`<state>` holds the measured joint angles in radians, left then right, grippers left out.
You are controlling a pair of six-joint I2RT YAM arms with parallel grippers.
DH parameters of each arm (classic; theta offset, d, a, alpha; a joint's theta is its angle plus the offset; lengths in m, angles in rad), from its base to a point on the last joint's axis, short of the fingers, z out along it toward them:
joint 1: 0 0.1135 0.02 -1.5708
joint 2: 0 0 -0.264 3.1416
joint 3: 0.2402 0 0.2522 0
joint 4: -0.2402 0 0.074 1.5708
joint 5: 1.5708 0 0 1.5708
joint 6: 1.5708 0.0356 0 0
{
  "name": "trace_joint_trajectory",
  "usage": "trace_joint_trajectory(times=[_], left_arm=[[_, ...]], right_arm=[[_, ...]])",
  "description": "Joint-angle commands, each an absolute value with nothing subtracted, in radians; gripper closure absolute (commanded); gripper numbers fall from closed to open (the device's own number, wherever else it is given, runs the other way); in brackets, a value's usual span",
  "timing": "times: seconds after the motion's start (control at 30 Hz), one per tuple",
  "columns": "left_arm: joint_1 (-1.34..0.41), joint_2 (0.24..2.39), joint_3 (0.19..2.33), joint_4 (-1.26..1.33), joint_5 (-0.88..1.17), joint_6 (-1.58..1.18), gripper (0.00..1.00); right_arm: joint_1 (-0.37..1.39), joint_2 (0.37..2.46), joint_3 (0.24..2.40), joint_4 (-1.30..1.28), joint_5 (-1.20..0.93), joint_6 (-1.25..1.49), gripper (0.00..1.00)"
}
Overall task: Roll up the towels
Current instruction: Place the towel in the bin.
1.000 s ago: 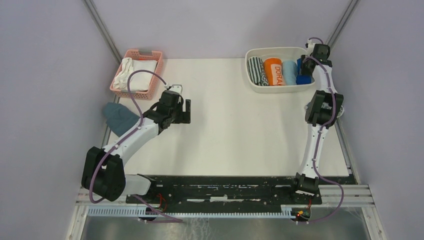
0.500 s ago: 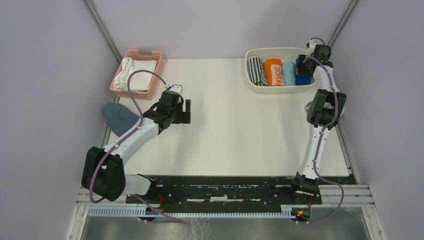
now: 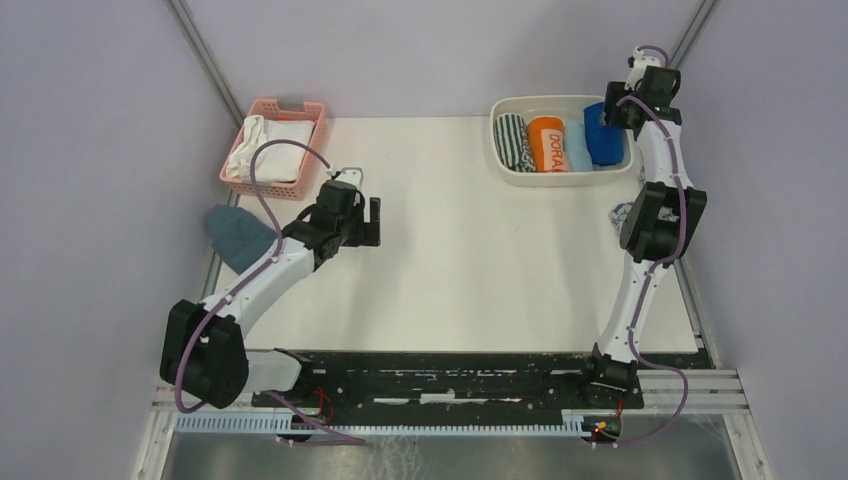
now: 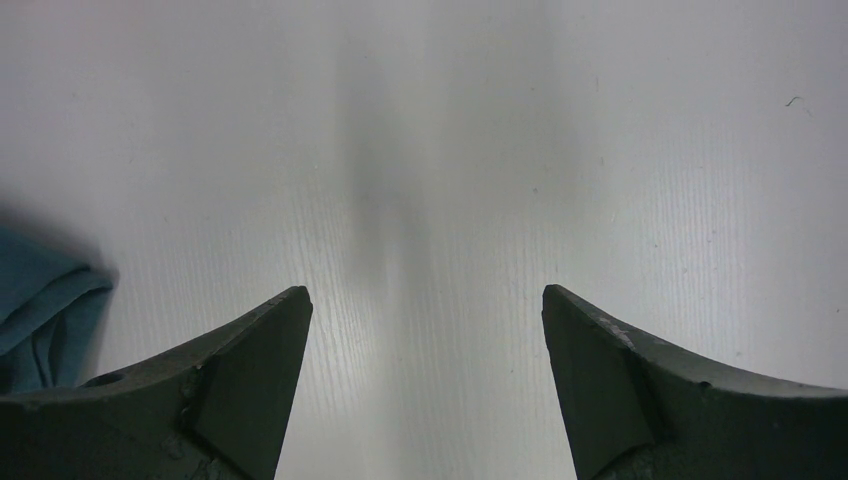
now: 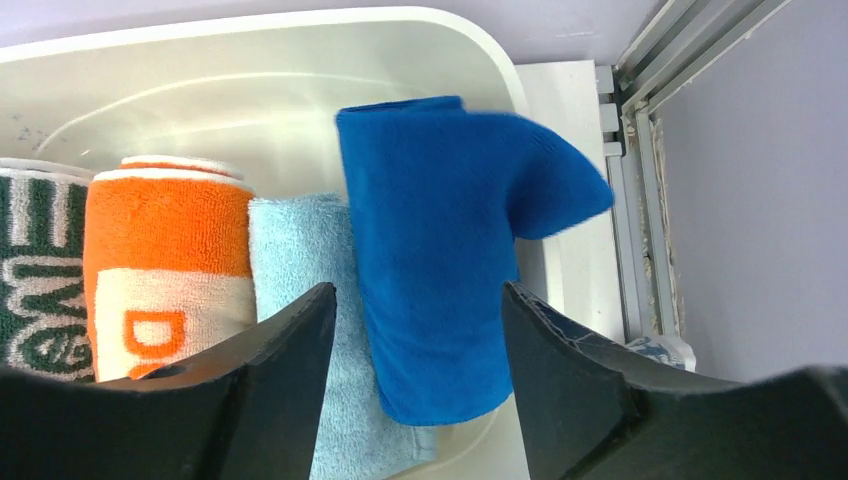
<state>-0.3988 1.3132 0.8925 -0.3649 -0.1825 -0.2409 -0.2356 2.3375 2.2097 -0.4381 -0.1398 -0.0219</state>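
The royal blue towel (image 5: 450, 250) lies rolled at the right end of the white bin (image 3: 520, 176), one loose corner flaring toward the rim. Beside it lies the rolled light blue towel (image 5: 300, 280). My right gripper (image 5: 418, 290) hovers open over the royal blue towel (image 3: 603, 138), its fingers apart from the cloth on both sides. A bit of the whitish patterned towel (image 3: 621, 213) shows at the table's right edge, mostly hidden behind the right arm. My left gripper (image 3: 375, 222) stands open over bare table, nothing between its fingers (image 4: 270, 340).
The bin also holds an orange rolled towel (image 3: 547, 143) and a green-striped one (image 3: 512, 140). A pink basket (image 3: 300, 108) with white cloths stands at the back left. A dull teal-grey cloth (image 3: 240, 236) lies by the table's left edge, near the left arm.
My right gripper has opened and let go of the royal blue towel, which now lies in the bin; the gripper has drawn up and back. The left arm has barely moved.
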Motion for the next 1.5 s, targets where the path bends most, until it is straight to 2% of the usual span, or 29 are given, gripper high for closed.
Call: trace_joint_trajectory(times=[0.0,0.23,0.57,0.77,0.83,0.97,1.1,1.23,1.47], left_arm=[[-0.394,1.264,0.905,-0.339,-0.188,-0.196,0.09],[-0.393,1.265,0.903,-0.341,-0.191,-0.198,0.08],[-0.394,1.276,0.897,-0.336,-0.200,-0.196,0.09],[-0.394,1.287,0.899,-0.337,-0.202,-0.193,0.09],[-0.394,1.288,0.903,-0.340,-0.202,-0.193,0.09],[-0.393,1.279,0.899,-0.339,-0.206,-0.193,0.09],[-0.394,1.275,0.899,-0.338,-0.199,-0.193,0.09],[-0.393,1.276,0.903,-0.343,-0.202,-0.193,0.09],[-0.394,1.272,0.901,-0.345,-0.203,-0.192,0.09]], right_arm=[[-0.230,2.335,2.234,-0.448,-0.139,-0.015,0.32],[-0.232,2.389,2.201,-0.428,-0.110,-0.031,0.32],[-0.234,2.476,2.199,-0.296,-0.078,-0.011,0.28],[-0.233,2.561,2.302,-0.412,-0.112,-0.046,0.26],[-0.233,2.562,2.309,-0.449,-0.126,-0.053,0.30],[-0.234,2.541,2.308,-0.540,-0.124,-0.066,0.55],[-0.235,2.490,2.309,-0.620,-0.091,-0.085,0.68],[-0.236,2.456,2.332,-0.729,-0.077,-0.089,0.75],[-0.233,2.457,2.334,-0.880,-0.029,-0.052,0.76]])
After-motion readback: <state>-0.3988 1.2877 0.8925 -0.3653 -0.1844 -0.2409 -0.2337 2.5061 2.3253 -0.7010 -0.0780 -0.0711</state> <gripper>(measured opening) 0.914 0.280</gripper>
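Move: The blue towel, already in the bin, lies about 2 cm ahead of my right hand, about 1 cm left and some 11 cm below. The light blue roll is about 6 cm to the left of the blue towel and 3 cm nearer me; the orange roll is about 14 cm to its left and 2 cm nearer. From my left hand, the blue towel is roughly 57 cm right, 30 cm ahead and 8 cm below. I lower my open right hand nearly 10 cm onto the blue towel, easing forward about 2 cm over the second half of the descent. I close my fingers and pinch the towel's upper cloth near its middle, then draw back about 5 cm at the same height, keeping my grip while my fingers tip further down, some 20 degrees steeper overall. ##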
